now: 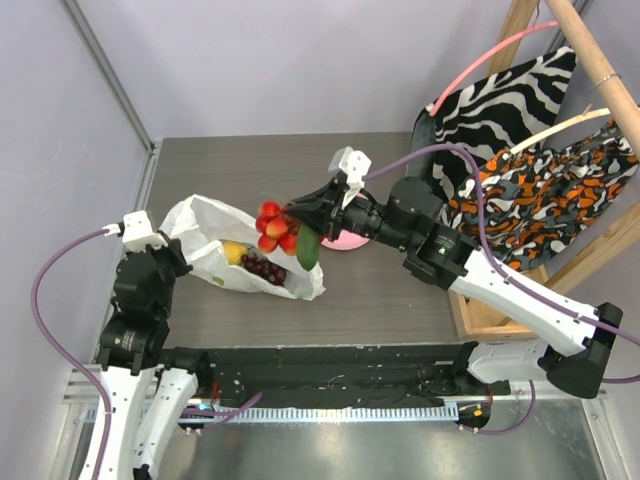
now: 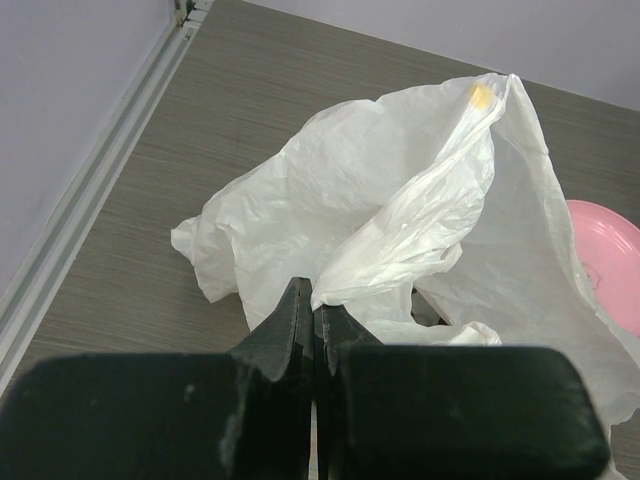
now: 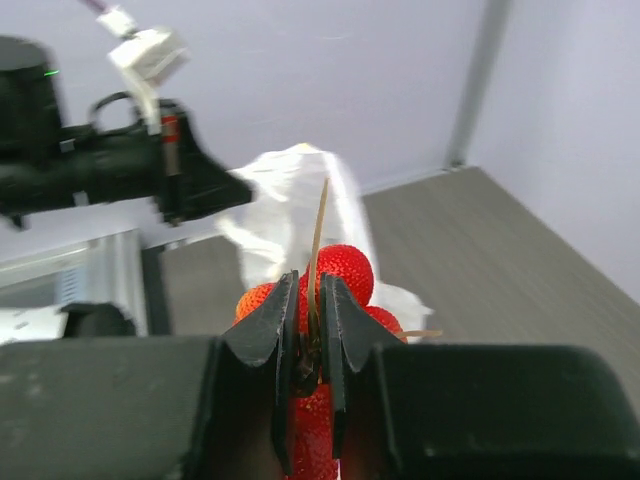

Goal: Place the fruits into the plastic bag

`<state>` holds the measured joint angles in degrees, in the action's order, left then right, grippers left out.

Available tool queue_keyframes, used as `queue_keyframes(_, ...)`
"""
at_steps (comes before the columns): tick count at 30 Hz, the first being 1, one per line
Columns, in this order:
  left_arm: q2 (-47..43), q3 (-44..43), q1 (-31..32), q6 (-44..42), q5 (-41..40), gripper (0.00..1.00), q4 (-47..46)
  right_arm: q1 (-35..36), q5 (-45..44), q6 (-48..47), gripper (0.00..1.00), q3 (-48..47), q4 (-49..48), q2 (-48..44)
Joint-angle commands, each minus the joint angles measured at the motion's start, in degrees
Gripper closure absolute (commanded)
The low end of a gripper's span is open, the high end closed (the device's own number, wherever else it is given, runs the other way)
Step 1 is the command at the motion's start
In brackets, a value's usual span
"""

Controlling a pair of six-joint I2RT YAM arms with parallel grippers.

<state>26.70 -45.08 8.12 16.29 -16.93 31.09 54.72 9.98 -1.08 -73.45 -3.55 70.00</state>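
The plastic bag (image 1: pixel 215 225) lies crumpled on the table with its mouth facing right. Inside it I see a yellow lemon (image 1: pixel 233 252) and a dark grape bunch (image 1: pixel 263 268). My left gripper (image 1: pixel 183 258) is shut on the bag's left edge; in the left wrist view the jaws (image 2: pixel 315 305) pinch a fold of the white plastic bag (image 2: pixel 400 200). My right gripper (image 1: pixel 292 222) hangs just above the bag's mouth, shut on the stem of a red fruit cluster (image 1: pixel 272 228) with a green leaf (image 1: pixel 308 248). The right wrist view shows the red fruit cluster (image 3: pixel 345 272) between the fingers (image 3: pixel 308 290).
A pink plate (image 1: pixel 352 241) sits behind the right gripper, also seen in the left wrist view as the plate (image 2: pixel 605 265). A wooden rack with zebra-striped cloth (image 1: pixel 500 95) and orange patterned cloth (image 1: pixel 545 200) stands at the right. Pale lavender walls close the left and back.
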Motion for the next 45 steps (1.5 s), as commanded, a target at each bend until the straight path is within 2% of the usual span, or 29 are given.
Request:
queue_keyframes(1, -0.59, 0.17, 0.05, 0.05, 0.32, 1.00, -1.65, 0.39, 19.53, 5.72, 0.99, -2.22, -4.44, 4.34)
queue_keyframes(5, -0.51, 0.17, 0.05, 0.05, 0.32, 1.00, -1.56, 0.48, 27.02, 8.64, 0.99, -4.76, -5.68, 10.14)
queue_keyframes(9, -0.42, 0.17, 0.05, 0.05, 0.49, 1.00, -1.56, 0.48, 23.69, 7.50, 0.99, -10.03, 1.59, 16.74)
queue_keyframes(12, -0.51, 0.17, 0.05, -0.03, 0.49, 1.00, -1.56, 0.30, 16.67, 5.92, 0.99, -13.64, 6.33, 21.49)
queue_keyframes(14, -0.51, 0.17, 0.05, 0.05, 0.49, 1.00, -1.65, -0.14, 10.54, 4.87, 0.99, -15.57, 7.59, 23.07)
queue_keyframes(21, -0.42, 0.17, 0.05, 0.05, 0.49, 1.00, -1.65, -4.35, -0.55, 5.65, 0.99, -21.73, 9.87, 30.72)
queue_keyframes(29, -0.33, 0.17, 0.05, -0.03, 0.67, 1.00, -1.65, -4.10, -3.56, 3.63, 0.99, -28.41, 11.37, 36.26)
queue_keyframes(39, -0.24, 0.17, 0.05, -0.03, 1.37, 1.00, -1.74, 3.72, -8.39, 3.19, 0.99, -28.86, 9.53, 38.99)
queue_keyframes(45, -0.24, 0.26, 0.05, 0.05, 1.72, 1.00, -1.82, 5.40, -9.19, 3.54, 0.99, -31.66, 9.88, 42.58)
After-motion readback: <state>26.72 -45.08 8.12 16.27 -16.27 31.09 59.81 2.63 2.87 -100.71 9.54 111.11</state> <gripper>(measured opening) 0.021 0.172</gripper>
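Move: Down to the left of the right hand, which holds the strawberry bunch, the bag mouth lies about 16 cm left, 9 cm ahead and 28 cm below. The lemon inside is some 20 cm left and 12 ahead, the grapes about 14 left and 9 ahead, and the pink plate 22 ahead and 6 right, all roughly 30 below. From the left hand, the bag mouth is 15 cm right, 6 ahead and 13 below. Carrying the bunch by its stem, the right hand sinks some 17 cm and swings left towards the bag mouth, first easing back, then sweeping forward about 15 cm and finally turning back and left. Its fingers tip downward some 20 degrees and keep their grip, while the left hand stays in place, still pinching the bag's edge. ##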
